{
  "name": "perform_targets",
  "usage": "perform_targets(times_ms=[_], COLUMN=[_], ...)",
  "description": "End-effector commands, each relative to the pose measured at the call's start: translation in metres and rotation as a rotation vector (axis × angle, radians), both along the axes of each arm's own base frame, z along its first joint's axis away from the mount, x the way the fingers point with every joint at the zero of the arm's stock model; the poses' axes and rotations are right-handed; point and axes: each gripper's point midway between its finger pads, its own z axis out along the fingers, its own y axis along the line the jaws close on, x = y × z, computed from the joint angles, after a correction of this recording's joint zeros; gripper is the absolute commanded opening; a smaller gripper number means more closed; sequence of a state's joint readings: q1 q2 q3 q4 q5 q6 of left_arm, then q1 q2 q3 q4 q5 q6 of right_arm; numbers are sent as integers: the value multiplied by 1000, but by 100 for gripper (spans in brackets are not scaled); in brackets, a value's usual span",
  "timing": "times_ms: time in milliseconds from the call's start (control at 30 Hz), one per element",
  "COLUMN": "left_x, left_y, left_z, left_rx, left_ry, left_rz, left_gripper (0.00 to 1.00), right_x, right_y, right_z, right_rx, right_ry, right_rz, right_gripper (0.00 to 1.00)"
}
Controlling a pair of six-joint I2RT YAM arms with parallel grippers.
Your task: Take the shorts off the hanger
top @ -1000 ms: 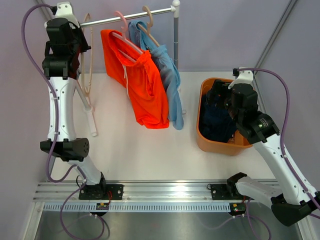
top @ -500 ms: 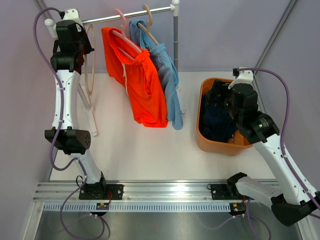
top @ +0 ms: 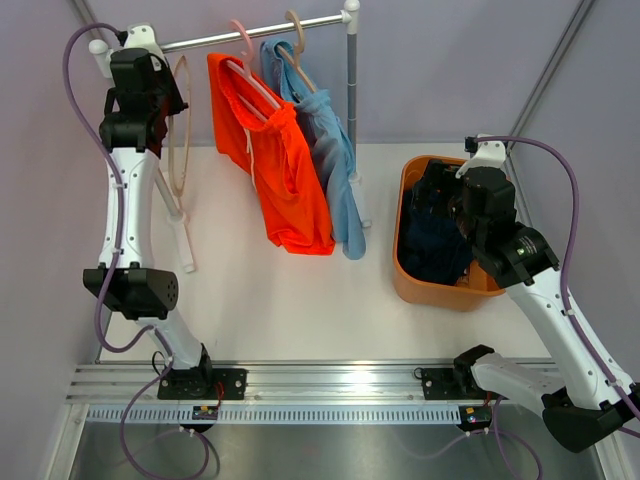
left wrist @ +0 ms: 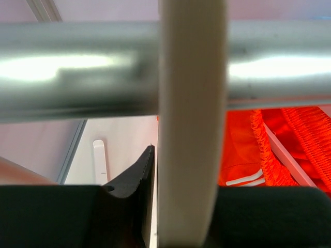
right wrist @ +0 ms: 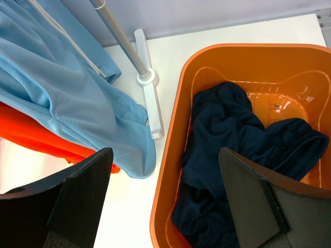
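Observation:
An empty beige hanger (top: 181, 120) hangs at the left end of the rail (top: 260, 32). My left gripper (top: 150, 78) is up at that rail. In the left wrist view the hanger (left wrist: 191, 129) stands between the jaws of the left gripper (left wrist: 189, 175), with a thin slit beside the left finger. The orange shorts (top: 285, 170) and the light blue shorts (top: 335, 160) hang on pink and beige hangers. The navy shorts (top: 435, 245) lie crumpled in the orange basket (top: 408, 180). My right gripper (top: 440, 190) hovers open over the basket's left rim (right wrist: 170, 155), holding nothing.
The rack's right post (top: 352, 100) stands on a white foot (right wrist: 147, 82) between the hanging shorts and the basket. The rack's left foot (top: 185, 245) lies on the white table under my left arm. Purple walls close in behind and at both sides.
My left arm has come down and moved back to the rail with the empty hanger, and its jaws have loosened. The right arm has not moved.

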State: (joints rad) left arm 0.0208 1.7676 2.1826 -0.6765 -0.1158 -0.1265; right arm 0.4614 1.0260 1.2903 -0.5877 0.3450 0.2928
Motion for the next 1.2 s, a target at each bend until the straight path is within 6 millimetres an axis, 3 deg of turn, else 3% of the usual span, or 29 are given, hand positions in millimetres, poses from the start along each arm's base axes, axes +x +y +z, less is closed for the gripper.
perform_targets(times_ms=[0, 367, 567, 700, 767, 800, 933, 1133, 1167], left_x=[-15, -57, -87, -121, -131, -145, -155, -132, -120], left_y=[-2, 2, -8, -7, -17, -25, -55, -110, -119], left_z=[37, 64, 93, 121, 126, 140, 144, 128, 119], left_rx=[-9, 18, 80, 114, 114, 97, 60, -8, -7], left_ry=[-100, -170, -234, -312, -336, -387, -423, -363, -336], left_rz=[-10, 36, 65, 138, 127, 106, 0, -151, -163], left_gripper=[22, 50, 54, 55, 55, 55, 57, 59, 61], right_x=[0, -1, -3, -4, -5, -5, -6, -9, -10], right_y=[3, 4, 3, 3, 3, 3, 3, 4, 5], right_z=[20, 19, 19, 19, 18, 18, 18, 20, 21], right_rx=[35, 31, 30, 30, 32, 32, 33, 42, 42], right_ry=[-50, -46, -48, -47, -45, -46, -47, -46, -46], right_rz=[20, 29, 29, 31, 33, 33, 35, 48, 50], right_gripper=[91, 92, 92, 92, 92, 92, 92, 91, 92])
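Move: The bare wooden hanger's neck stands right between the left hand's parting fingers, with the rail crossing about 5 cm above. From this hand, the pink hanger hangs roughly 20 cm right, level and neither ahead nor back. The orange shorts' middle lies some 21 cm right, 5 cm back and 15 cm below, the blue shorts' about 31 cm right, 3 back, 13 below. From the right hand the pink hanger is about 18 cm ahead, 37 left and 8 above. The left fingers come free of the wooden hanger's neck, opening on from a narrow gap to over half wide. The hand backs out some 5 cm nearly level, then climbs away from the rail while still drawing back and swinging right, ending about 15 cm back, 13 higher and 9 right. The wrist tips the fingers up some 20 degrees. ##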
